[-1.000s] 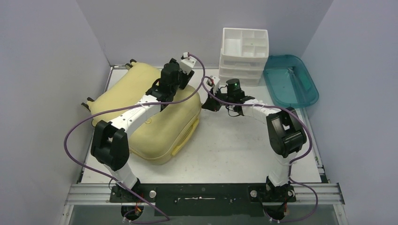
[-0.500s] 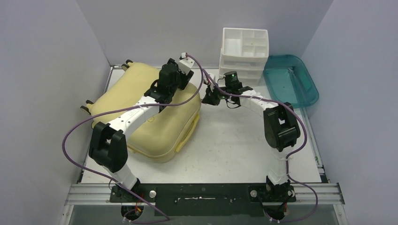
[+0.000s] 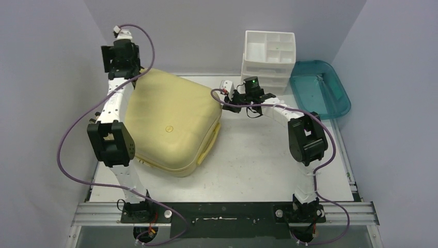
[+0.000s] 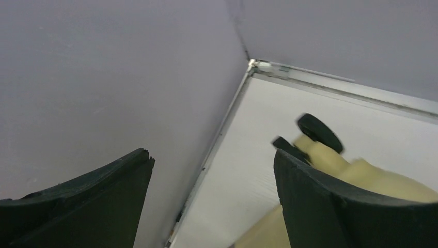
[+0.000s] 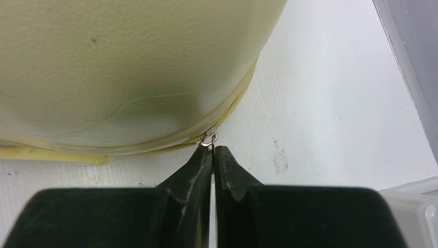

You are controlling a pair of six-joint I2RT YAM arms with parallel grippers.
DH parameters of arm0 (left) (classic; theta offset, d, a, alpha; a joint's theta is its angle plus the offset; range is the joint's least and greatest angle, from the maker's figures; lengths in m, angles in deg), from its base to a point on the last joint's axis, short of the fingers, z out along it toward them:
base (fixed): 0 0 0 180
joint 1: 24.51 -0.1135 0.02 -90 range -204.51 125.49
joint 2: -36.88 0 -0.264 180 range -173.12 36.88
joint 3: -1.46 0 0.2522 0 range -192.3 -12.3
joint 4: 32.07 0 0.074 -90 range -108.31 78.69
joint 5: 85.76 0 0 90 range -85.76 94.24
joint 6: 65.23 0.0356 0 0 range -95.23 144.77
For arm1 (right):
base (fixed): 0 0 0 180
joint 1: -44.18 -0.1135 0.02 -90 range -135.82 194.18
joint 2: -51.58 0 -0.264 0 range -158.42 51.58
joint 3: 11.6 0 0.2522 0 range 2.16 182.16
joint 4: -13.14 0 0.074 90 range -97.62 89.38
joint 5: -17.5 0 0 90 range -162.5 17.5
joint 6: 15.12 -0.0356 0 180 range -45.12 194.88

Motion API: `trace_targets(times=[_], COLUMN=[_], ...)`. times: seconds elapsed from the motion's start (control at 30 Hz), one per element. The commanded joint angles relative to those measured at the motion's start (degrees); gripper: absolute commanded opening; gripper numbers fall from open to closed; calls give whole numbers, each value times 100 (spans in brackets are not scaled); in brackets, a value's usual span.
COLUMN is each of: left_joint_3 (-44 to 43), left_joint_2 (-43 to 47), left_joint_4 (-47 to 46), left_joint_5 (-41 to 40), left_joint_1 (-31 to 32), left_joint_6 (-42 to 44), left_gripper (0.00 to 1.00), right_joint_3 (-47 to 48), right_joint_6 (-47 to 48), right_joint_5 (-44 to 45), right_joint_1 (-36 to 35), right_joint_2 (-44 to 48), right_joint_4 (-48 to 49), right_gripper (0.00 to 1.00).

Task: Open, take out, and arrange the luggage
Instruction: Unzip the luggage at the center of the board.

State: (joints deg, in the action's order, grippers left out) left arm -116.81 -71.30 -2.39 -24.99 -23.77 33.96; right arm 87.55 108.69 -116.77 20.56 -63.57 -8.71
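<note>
The luggage (image 3: 170, 121) is a large pale-yellow hard-shell suitcase lying flat and closed on the left half of the table. My left gripper (image 3: 123, 64) is raised over its back left corner, close to the wall. In the left wrist view this gripper (image 4: 212, 157) is open with nothing between its fingers, and a black wheel (image 4: 319, 133) of the luggage (image 4: 372, 178) shows beyond the right finger. My right gripper (image 3: 227, 95) is at the suitcase's back right corner. In the right wrist view it (image 5: 213, 149) is shut on the small metal zipper pull (image 5: 210, 138) at the seam of the luggage (image 5: 129, 67).
A white drawer organizer (image 3: 268, 59) stands at the back, right of my right gripper. A teal plastic tray (image 3: 319, 88) lies at the back right. Grey walls enclose the left, back and right. The table's metal edge rail (image 4: 206, 160) runs under my left gripper.
My left arm has lifted off the suitcase lid, swung to the back left corner and opened. The suitcase still lies flat. My right gripper has moved slightly back along the seam, still shut.
</note>
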Motion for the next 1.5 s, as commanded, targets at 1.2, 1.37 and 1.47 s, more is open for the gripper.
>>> trace_targets(times=[1.2, 1.37, 1.47], left_joint_3=[1153, 1357, 1489], left_joint_2=[-1407, -1244, -1084], left_joint_4=[-546, -517, -466], left_joint_5=[693, 868, 988], left_joint_1=[-170, -137, -126], left_joint_6=[209, 144, 98], left_gripper=[82, 82, 82], right_joint_3=[2600, 2786, 2846], right_joint_6=[-552, -1605, -1887], right_joint_5=[-1684, -660, -71], right_joint_1=[-697, -722, -731], right_joint_2=[-1993, -2231, -2224], right_joint_4=[1238, 1756, 1739], right_gripper=[0, 0, 0])
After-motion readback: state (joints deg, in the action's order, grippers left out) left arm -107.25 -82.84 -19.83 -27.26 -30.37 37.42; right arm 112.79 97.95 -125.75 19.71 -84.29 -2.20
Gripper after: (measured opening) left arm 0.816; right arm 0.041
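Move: The right hand still pinches the zipper pull on the luggage's right side; the far-right corner the seam rounds lies about 6 cm ahead and 6 cm left, level with it. From this hand the luggage's middle is roughly 9 cm back and 22 cm left, and the white drawers some 15 cm ahead and 18 cm right. From the high left hand, the luggage's far-left wheels are about 12 cm ahead, 6 cm right and 15 cm below; its middle is some 20 cm back, 20 cm right and 17 cm lower. With its closed fingers keeping hold of the zipper pull, the right hand first stays almost still and tips up a little, then drags the pull along the seam, forward and increasingly left, around the luggage's far-right corner, about 6 cm each way, its fingers tipping back down at the end. The left hand, fingers staying wide open, swings left and sinks about 12 cm, turning slightly counter-clockwise, then stays low on the luggage's left side with the wheels to its right and its forearm seeming to brace the luggage there. ##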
